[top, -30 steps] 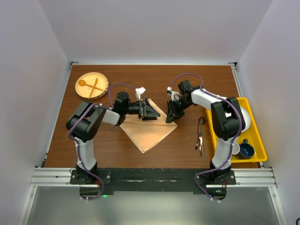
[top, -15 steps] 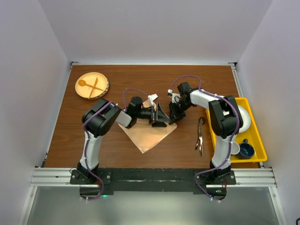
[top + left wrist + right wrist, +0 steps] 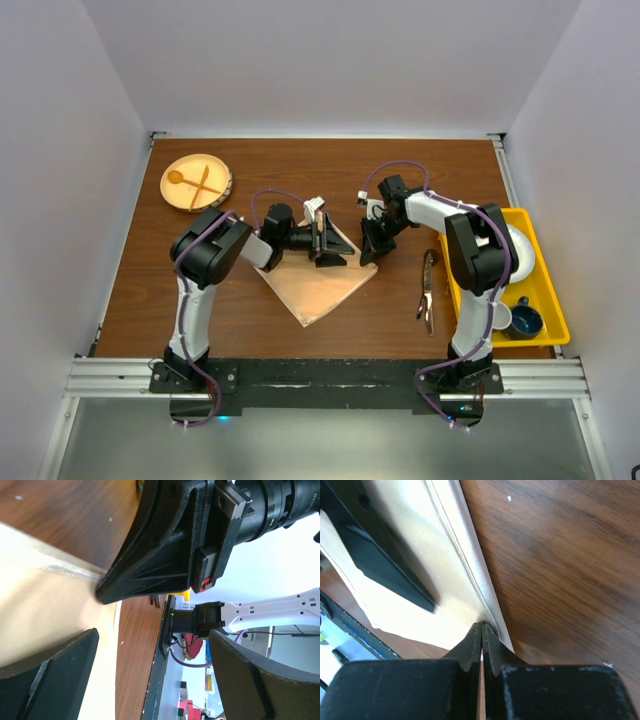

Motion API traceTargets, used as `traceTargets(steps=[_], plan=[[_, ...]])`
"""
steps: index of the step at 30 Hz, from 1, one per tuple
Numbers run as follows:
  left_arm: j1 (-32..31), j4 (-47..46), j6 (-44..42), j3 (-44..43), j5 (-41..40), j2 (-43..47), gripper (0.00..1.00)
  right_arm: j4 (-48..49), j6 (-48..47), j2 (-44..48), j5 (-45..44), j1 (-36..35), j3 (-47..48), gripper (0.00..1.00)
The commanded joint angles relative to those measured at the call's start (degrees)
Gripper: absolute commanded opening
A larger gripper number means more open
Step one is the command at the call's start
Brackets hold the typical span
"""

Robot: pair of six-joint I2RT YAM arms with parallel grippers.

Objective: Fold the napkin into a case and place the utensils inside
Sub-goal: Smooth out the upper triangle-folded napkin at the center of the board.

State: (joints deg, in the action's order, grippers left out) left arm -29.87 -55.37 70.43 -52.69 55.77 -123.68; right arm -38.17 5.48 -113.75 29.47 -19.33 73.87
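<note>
The napkin (image 3: pixel 318 282) lies on the table as a folded peach-orange shape, its point toward the near edge. My right gripper (image 3: pixel 368 251) is down at its right corner. In the right wrist view the jaws (image 3: pixel 482 628) are shut and pinch the napkin's hemmed edge (image 3: pixel 465 575), which puckers at the tips. My left gripper (image 3: pixel 327 244) stands open over the napkin's upper edge, turned on its side, with nothing between its fingers (image 3: pixel 50 675). It faces the right gripper (image 3: pixel 165 565) over the pale cloth (image 3: pixel 40 610). The dark utensils (image 3: pixel 428 290) lie on the table right of the napkin.
A round wooden plate (image 3: pixel 176 198) with a pale wooden spoon and fork sits at the back left. A yellow bin (image 3: pixel 550 300) at the right edge holds a white bowl and a blue cup (image 3: pixel 526 322). One finger (image 3: pixel 380 565) of the left gripper rests over the cloth.
My right gripper has closed onto the napkin's right edge. The left arm swung right toward it, then drew back a little, staying open.
</note>
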Motion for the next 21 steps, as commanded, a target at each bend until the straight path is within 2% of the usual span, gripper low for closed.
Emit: traceTargets(steps=[1, 9, 16, 21], plan=[[3.1, 3.7, -6.0, 2.6, 2.1, 3.5, 0.97, -0.1, -2.0, -1.6, -5.4, 0.1, -1.3, 0.0], [8.5, 7.3, -10.9, 4.4, 5.7, 6.8, 0.98, -0.4, -2.9, -1.8, -5.8, 0.1, -1.0, 0.0], [13.8, 26.0, -25.9, 3.0, 8.0, 12.2, 0.97, -0.4, -3.1, -1.0, -4.5, -0.3, -0.7, 0.0], [19.4, 29.0, -28.2, 2.8, 10.1, 15.0, 0.91, -0.4, -3.0, -0.7, -3.8, -0.6, -1.0, 0.0]])
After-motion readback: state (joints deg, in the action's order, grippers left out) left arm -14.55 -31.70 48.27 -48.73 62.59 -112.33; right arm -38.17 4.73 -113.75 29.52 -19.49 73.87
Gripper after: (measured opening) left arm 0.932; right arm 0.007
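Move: The left hand is open over the napkin's upper triangle, its lower finger down by the cloth. The napkin's left corner lies about 20 cm to its left, level fore-and-aft and some 5 cm below; the upper corner is about 9 cm ahead and 5 cm left, the lower corner 16 cm back and 9 cm left. The right corner is already under the right gripper's shut tips, and the left corner is 26 cm left and 2 cm ahead of that gripper. Sweep the open left gripper about 10 cm to its left over the napkin's upper triangle, lower finger smoothing along the cloth, away from the right gripper and towards the napkin's left corner. Stay at nearly the same height, bearing slightly forward in the later half while the wrist rolls and tips only a few degrees. Meanwhile keep the right gripper shut and still, pinning the right corner. ##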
